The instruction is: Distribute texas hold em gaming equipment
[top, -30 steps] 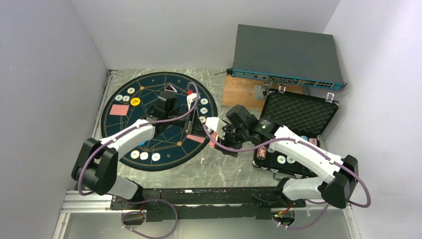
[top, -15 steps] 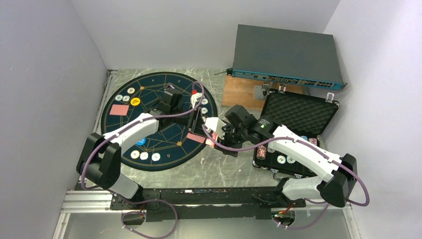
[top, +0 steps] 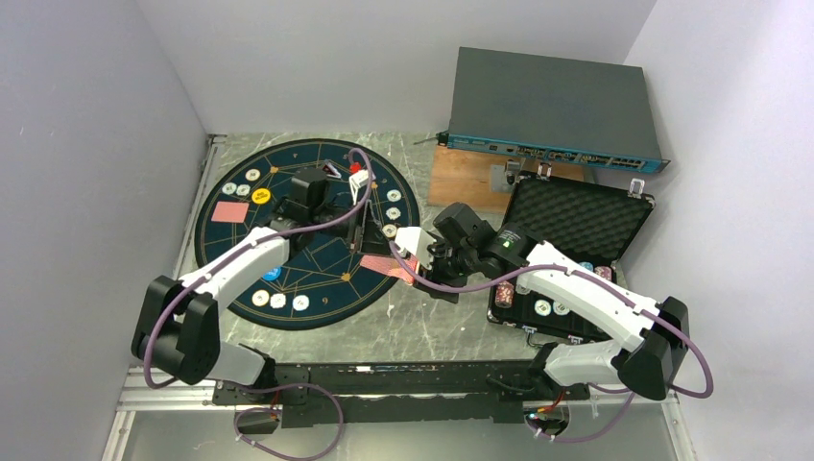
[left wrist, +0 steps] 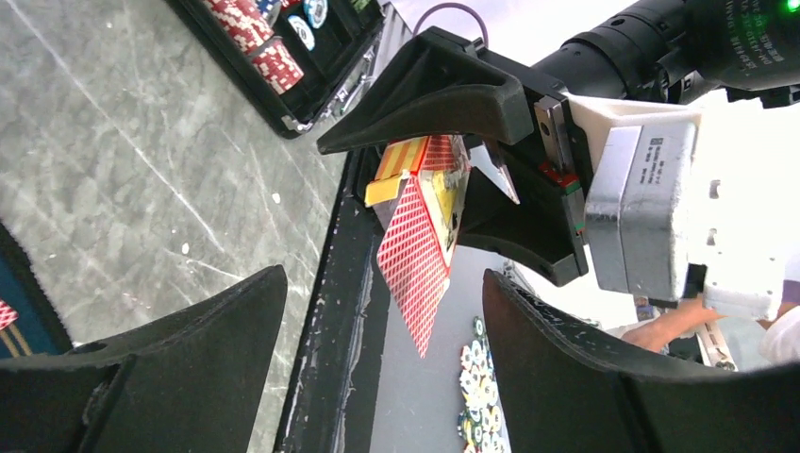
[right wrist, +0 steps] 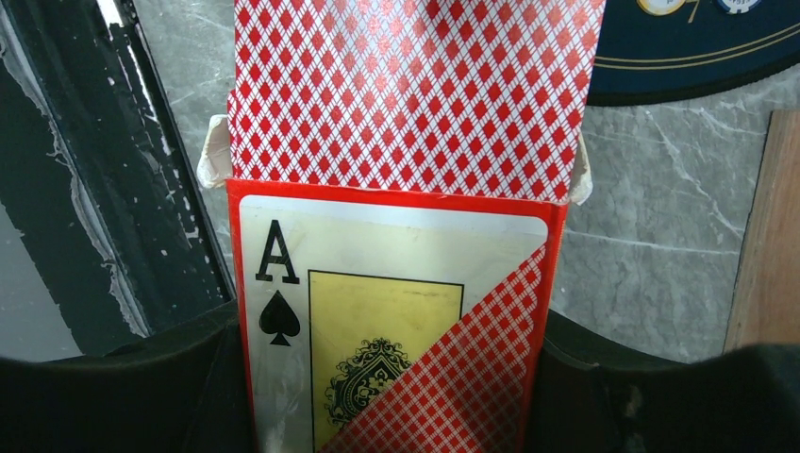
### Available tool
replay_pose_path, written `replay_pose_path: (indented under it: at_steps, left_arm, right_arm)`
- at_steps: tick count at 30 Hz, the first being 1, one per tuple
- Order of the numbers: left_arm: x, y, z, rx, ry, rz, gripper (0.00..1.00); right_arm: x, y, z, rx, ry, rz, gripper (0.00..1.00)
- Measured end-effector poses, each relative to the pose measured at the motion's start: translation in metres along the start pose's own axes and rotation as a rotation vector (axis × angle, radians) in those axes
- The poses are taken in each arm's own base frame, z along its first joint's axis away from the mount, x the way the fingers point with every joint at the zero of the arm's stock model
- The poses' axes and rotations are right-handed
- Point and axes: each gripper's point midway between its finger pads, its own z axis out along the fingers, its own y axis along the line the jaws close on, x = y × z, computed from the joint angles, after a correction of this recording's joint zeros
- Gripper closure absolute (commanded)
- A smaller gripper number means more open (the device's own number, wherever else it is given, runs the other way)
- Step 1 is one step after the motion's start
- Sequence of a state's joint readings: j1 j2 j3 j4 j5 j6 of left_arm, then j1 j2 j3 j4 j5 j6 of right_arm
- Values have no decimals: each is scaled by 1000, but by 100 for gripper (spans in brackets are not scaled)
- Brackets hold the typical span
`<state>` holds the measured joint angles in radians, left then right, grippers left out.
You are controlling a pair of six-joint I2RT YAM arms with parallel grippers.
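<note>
My right gripper [top: 415,264] [right wrist: 391,377] is shut on a red playing-card box [right wrist: 396,321] printed with an ace of spades. Red-backed cards [right wrist: 415,94] stick far out of its open end. In the left wrist view the box [left wrist: 425,165] sits in the black jaws ahead, one card [left wrist: 415,255] hanging out toward my left gripper [left wrist: 382,278]. That gripper [top: 360,229] is open and touches nothing. Whitish chips [top: 393,211], a yellow disc [top: 260,196], a blue disc [top: 272,275] and a red-backed card [top: 230,211] lie on the navy mat [top: 326,279].
The open black foam-lined case [top: 576,216] stands at the right with chips [top: 543,307] in its near half. Behind it are a wooden board [top: 466,178] and a grey box [top: 552,101]. Grey walls close in on both sides.
My left arm shifted slightly right toward the card box, then slightly back to the left over the mat. The right arm with the box stayed where it was.
</note>
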<state>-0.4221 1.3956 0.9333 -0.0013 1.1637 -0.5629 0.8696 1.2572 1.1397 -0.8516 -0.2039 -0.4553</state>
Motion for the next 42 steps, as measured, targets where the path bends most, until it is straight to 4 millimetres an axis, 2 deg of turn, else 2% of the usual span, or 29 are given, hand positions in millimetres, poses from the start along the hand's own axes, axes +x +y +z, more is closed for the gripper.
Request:
replay_pose_path:
  at_steps: [4,8,10,13,17,20,23,27,31,33,36,38,42]
  left_arm:
    - [7,-2,12,9,41,-6,30]
    - [17,5,22,-6,92,-45,62]
    - [22,8,21,-16,110,-72,79]
    - [21,9,15,-28,102,-79,99]
    - [13,14,-5,-55,56,-91,100]
    - [6,29,-26,-111,8,-106,100]
    - [-1,56,-61,-206,-63,-133,100]
    - [-10,98,-119,-373,-111,-158,100]
    - [-32,145,-186,-560,-111,-120,100]
    - [-35,175,-228,-677,-94,-124,100]
    - [-29,220,-286,-808,-62,-163,98]
    - [-19,246,-318,-877,-38,-197,98]
    - [-5,282,-366,-988,15,-233,99]
  right_arm:
    - [0,0,0,0,0,-2,100]
    - [0,0,0,-1,-1,-2,100]
    - [2,0,0,-1,8,1,100]
    - [8,1,0,-4,34,6,100]
    - [6,0,0,3,28,5,100]
    - [4,-1,0,5,18,3,100]
    - [3,-1,-1,6,12,2,100]
    - [2,-1,-3,10,5,0,100]
    - [1,-1,-4,13,0,-2,100]
    - [1,-1,-4,13,0,-2,100]
    - [1,-1,-4,13,0,-2,100]
    - [1,-1,-4,13,0,-2,100]
    - [1,-1,-4,13,1,-1,100]
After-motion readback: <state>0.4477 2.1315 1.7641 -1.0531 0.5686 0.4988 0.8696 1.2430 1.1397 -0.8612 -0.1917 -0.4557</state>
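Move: From the left gripper, the card sticking out of the card box lies about 4 cm to the right, 2 cm back and 2 cm below; the box itself is some 8 cm right and 4 cm back, at much the same height. The right-side mat card lies about 7 cm ahead and 20 cm down, the far-left mat card roughly 23 cm ahead and 40 cm left, equally low. From the right gripper, the jutting card is about 4 cm left, 2 cm forward and 2 cm lower. Ease the left gripper about 2 cm right, down and slightly back onto the card's protruding end, shut the fingers to pinch it, and draw it left out of the box while the right gripper holds the box steady. Then sweep fast, some 40 cm left, going forward and down over the mat to the far-left mat card, tipping the fingers downward and swinging them forward by some 55 degrees in all. ##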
